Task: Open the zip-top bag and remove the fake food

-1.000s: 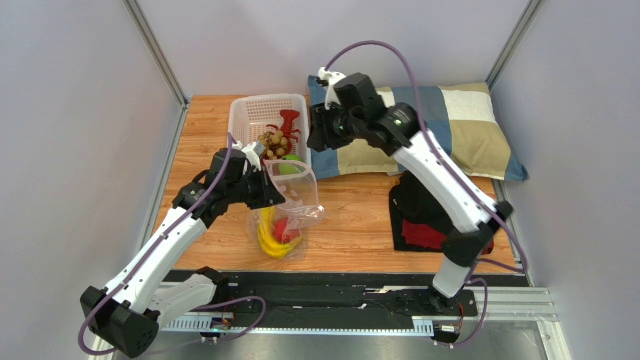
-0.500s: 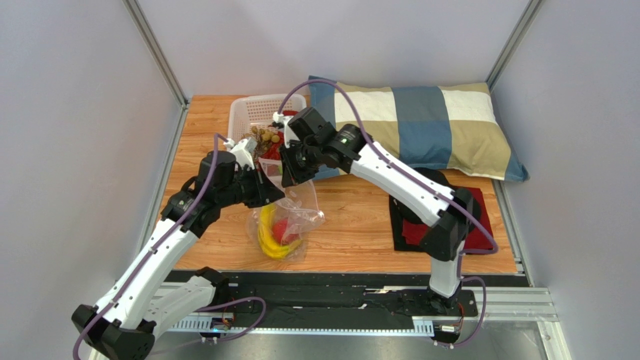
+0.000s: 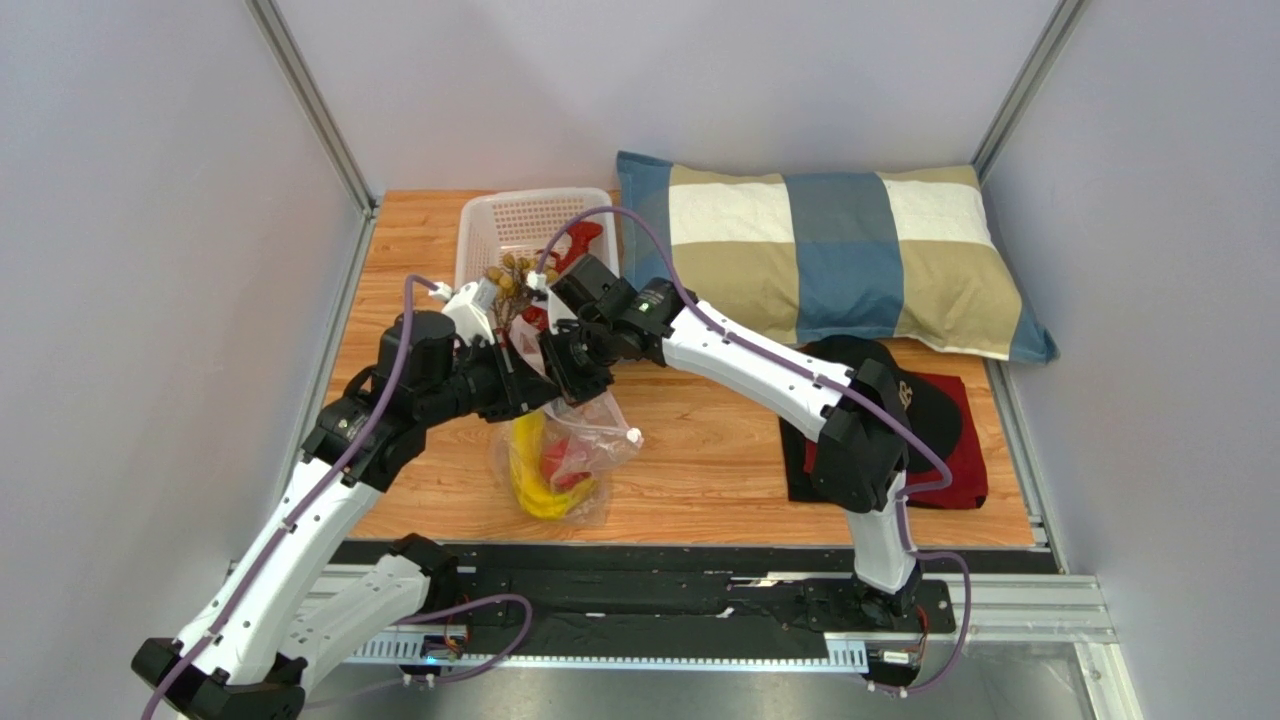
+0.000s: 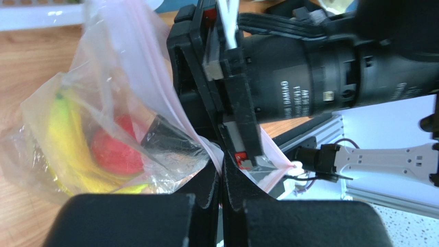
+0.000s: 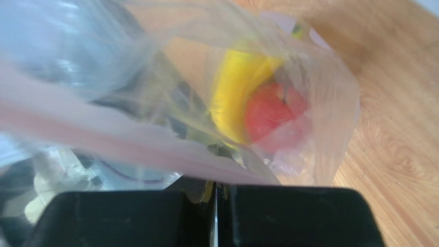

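The zip-top bag rests on the table, its top held up by its pinkish zip strip. Inside lie a yellow banana bunch and a red round fruit. My left gripper is shut on the strip, as the left wrist view shows, with the bag, banana and fruit beyond. My right gripper is shut, its tips at the bag's mouth. In the blurred right wrist view the strip crosses its tips; I cannot tell whether it pinches it. Banana and fruit show through.
A white mesh basket stands at the back left with a brownish grape cluster at its near edge and a red toy inside. A striped pillow lies at the back right. A black cap and red cloth lie right.
My right arm has swung from over the pillow's left end down and left to the bag's mouth. My left arm has lifted the bag's top slightly.
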You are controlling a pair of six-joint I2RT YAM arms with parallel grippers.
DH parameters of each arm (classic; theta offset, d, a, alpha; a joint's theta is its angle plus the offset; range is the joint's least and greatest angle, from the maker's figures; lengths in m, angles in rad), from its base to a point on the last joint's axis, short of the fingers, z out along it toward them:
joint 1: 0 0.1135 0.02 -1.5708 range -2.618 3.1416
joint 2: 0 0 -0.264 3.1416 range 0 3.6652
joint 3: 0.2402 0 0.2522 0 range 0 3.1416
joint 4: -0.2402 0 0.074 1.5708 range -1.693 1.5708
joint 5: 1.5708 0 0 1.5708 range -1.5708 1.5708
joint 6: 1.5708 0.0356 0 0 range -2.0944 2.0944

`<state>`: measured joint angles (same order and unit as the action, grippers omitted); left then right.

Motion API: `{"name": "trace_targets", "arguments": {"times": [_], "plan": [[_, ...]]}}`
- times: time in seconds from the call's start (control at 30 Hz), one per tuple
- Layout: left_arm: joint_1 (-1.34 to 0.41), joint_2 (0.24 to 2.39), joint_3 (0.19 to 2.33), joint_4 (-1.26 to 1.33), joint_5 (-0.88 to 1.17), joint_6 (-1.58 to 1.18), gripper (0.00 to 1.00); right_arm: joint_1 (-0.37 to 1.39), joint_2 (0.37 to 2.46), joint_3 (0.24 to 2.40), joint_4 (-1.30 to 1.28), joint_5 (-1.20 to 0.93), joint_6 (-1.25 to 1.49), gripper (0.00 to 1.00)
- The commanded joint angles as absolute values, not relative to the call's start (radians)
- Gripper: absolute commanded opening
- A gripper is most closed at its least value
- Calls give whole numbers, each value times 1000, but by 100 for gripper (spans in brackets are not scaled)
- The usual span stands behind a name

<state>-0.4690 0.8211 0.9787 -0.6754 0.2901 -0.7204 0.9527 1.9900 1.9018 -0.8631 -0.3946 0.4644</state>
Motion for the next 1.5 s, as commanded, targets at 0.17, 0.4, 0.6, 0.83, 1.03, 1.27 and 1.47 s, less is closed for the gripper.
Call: {"name": "trace_targets", "arguments": {"times": [0.17, 0.4, 0.6, 0.83, 1.03, 1.27, 1.47], "plan": [[-471, 802, 985, -761, 224, -745, 0, 969, 1987, 1684, -693, -328, 462, 0], [-471, 825, 956, -755, 239, -756, 0, 965, 2022, 1612, -707, -252, 404, 5], [-471, 802, 950, -773, 213, -739, 0, 959, 2012, 1644, -892, -43, 341, 11], [-471, 778, 983, -822, 169, -716, 0, 954, 2016, 1746, -1184, 329, 195, 17], [-471, 787, 1026, -836, 146, -696, 0, 956, 1991, 1779, -1295, 468, 129, 19], [-471, 798, 1078, -859, 115, -661, 0, 954, 1935, 1893, -1364, 509, 132, 22], [-471, 815, 1071, -799, 207, -658, 0, 954, 1850, 1907, -1189, 39, 261, 32]]}}
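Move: The red pepper in the bag lies roughly 15 cm below the closed right fingers, which are at the bag's mouth, about 5 cm to their left and 3 cm back. The bananas lie about 3 cm left of the pepper, and the basket's middle stands some 23 cm ahead of the right hand and 7 cm left. From the left hand, which pinches the rim, the pepper is about 21 cm below, 2 cm back and 2 cm left. Inside the bag, the right hand dives about 11 cm, then sweeps some 16 cm right and a little forward while rising again, carrying the rim along. It rolls about 50 degrees, swinging its fingertips from left-down towards straight down, and parts its fingers by a third before easing 2 cm back left. The left hand dips 4 cm and climbs back, drifting 3 cm left, still shut, and ends clear of the rim. ##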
